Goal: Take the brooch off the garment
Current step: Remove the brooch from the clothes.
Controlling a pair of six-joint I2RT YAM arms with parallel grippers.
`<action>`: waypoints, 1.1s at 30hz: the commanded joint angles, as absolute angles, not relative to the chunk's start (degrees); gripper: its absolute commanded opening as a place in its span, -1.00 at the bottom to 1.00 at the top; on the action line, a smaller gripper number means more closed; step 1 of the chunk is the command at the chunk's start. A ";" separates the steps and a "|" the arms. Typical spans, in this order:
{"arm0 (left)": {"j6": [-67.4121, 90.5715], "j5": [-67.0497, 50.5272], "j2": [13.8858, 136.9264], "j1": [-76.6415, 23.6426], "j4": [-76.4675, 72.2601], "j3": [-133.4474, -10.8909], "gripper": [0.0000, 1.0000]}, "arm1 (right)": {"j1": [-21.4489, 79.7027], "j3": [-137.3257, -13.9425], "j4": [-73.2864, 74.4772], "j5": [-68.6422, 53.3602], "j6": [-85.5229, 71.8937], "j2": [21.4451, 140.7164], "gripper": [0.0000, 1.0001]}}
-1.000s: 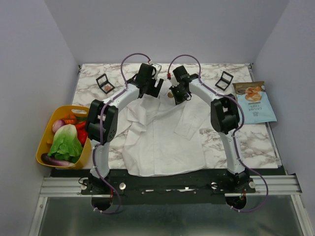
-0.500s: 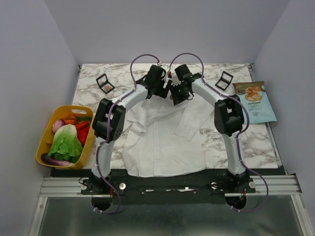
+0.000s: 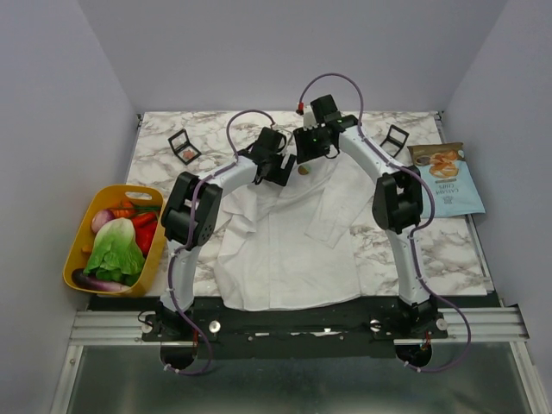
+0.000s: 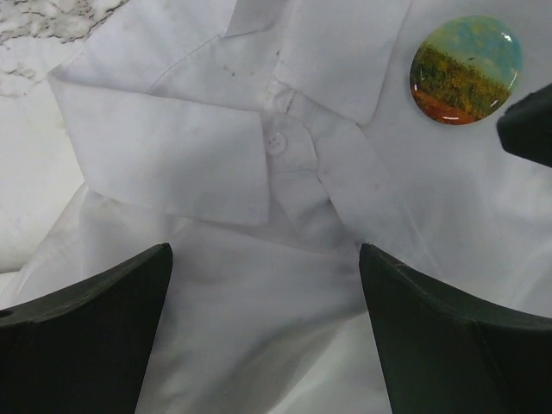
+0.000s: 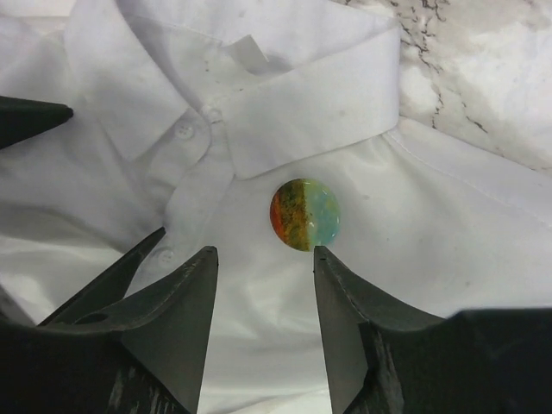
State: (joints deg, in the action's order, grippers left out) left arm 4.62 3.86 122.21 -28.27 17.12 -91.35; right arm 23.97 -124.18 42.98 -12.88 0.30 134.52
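Note:
The garment, a white collared shirt, lies spread on the marble table with its collar at the far end. The brooch, a small round green and orange-red pin, sits on the shirt just below the collar. In the right wrist view the brooch lies just beyond the tips of my right gripper, which is open with only white fabric between its fingers. My left gripper hangs wide open over the collar, and the brooch is at its upper right. Both grippers hover over the collar, left gripper, right gripper.
A yellow basket of vegetables stands at the table's left edge. Two black makeup palettes lie at the back, one on the left and one on the right. A blue snack bag lies at the right.
My right gripper's jaws have spread apart and its wrist has drawn back toward the far edge. My left gripper has moved down, over the collar.

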 commanded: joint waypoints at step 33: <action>6.86 -1.58 119.53 -27.33 13.18 -88.07 0.97 | 19.51 -128.67 48.25 -25.31 -3.87 145.55 0.07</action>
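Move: The brooch on the shirt lies about 8 cm below the right gripper, some 2 cm ahead and level sideways. The edge of the right-hand collar flap is about 4 cm beyond the brooch and 2 cm to its left. The collar button sits roughly 5 cm to the brooch's left and 2 cm farther out. From the left gripper, the brooch is about 6 cm to the right, 2 cm ahead and 3 cm lower. Lower the half-open right gripper about 6 cm towards the brooch: first down while swinging some 3 cm right and slightly forward, then down and back, recovering about half of that sideways shift. Meanwhile tip the fingers some 15 degrees more steeply down and keep their gap, so the tips end close about the near edge of the brooch. Keep the left gripper wide open, letting it settle about 1 cm beside the brooch. ##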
